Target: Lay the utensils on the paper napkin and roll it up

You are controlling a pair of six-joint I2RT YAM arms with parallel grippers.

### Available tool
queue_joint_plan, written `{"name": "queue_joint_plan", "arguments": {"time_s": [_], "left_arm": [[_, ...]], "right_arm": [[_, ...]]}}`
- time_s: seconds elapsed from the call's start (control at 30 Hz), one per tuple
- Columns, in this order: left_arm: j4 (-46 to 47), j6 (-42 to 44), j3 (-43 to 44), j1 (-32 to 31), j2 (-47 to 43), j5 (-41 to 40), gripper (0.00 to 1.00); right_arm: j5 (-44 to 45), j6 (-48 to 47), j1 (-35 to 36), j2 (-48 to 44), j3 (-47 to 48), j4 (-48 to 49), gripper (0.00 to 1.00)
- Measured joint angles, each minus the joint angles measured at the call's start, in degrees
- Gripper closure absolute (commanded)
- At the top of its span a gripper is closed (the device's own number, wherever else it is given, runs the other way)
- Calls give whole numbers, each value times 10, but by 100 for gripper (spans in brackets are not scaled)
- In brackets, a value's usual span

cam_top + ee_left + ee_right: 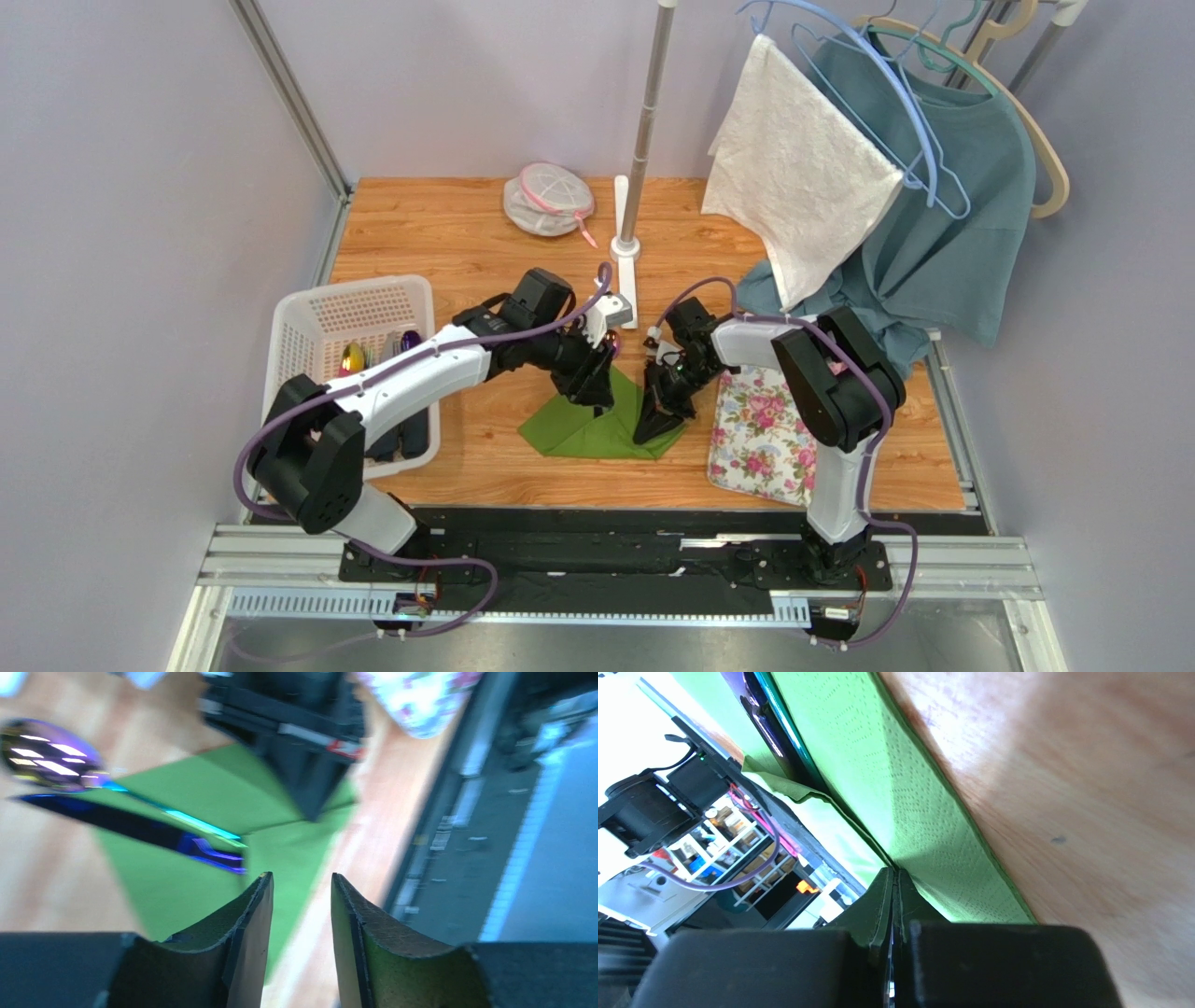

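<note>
The green paper napkin [596, 431] lies on the wooden table between both arms. In the left wrist view a dark blue-purple knife [140, 830] and a spoon with a glossy iridescent bowl [48, 752] rest side by side across the napkin [175, 882], heads reaching past its edge. My left gripper [302, 878] hovers well above the napkin's back-middle part, open, nothing between its fingers. My right gripper [895, 873] is shut on the napkin's [913, 805] raised edge, at its right corner [654, 420]. A dark utensil [766, 728] shows beyond that fold.
A white basket [302, 329] at the left holds more utensils [354, 357]. The floral mat [765, 434] lies right of the napkin. A pole stand [627, 252], a mesh bag [547, 199], a hanging white cloth [800, 168] and a teal shirt [954, 238] stand at the back.
</note>
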Motion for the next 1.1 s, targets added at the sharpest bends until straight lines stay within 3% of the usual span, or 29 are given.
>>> {"name": "queue_joint_plan", "arguments": {"time_s": [0.13, 0.37, 0.87, 1.1], "left_arm": [[22, -98, -35, 6, 3, 79, 64], [47, -200, -76, 50, 67, 137, 74], [31, -213, -57, 76, 174, 105, 92], [10, -210, -37, 79, 205, 91, 96]], "right_arm": [[13, -9, 0, 0, 10, -10, 100], [29, -32, 4, 0, 24, -22, 100], [34, -48, 5, 0, 35, -36, 98], [18, -44, 10, -59, 34, -27, 94]]}}
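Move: Below the open left hand, about 11 cm down, 2 cm back and 3 cm to its left, is the napkin's folded flap edge beside the knife's handle end; the knife's middle is about 5 cm ahead and 2 cm left of that hand, and the spoon's middle straight ahead about 5 cm, both as far below. The right fingertips are already shut on that edge, the left hand's spot on it about 7 cm to their left. Drawing back about 4 cm at first, the left hand then sinks to the flap edge by the knife handle, about 11 cm down in all and slightly left, rolling some 40 degrees about its fingers' line as they close on the edge. The right hand keeps the flap down, creeping a centimetre forward, and only at the end comes free and rises some 3.5 cm. ##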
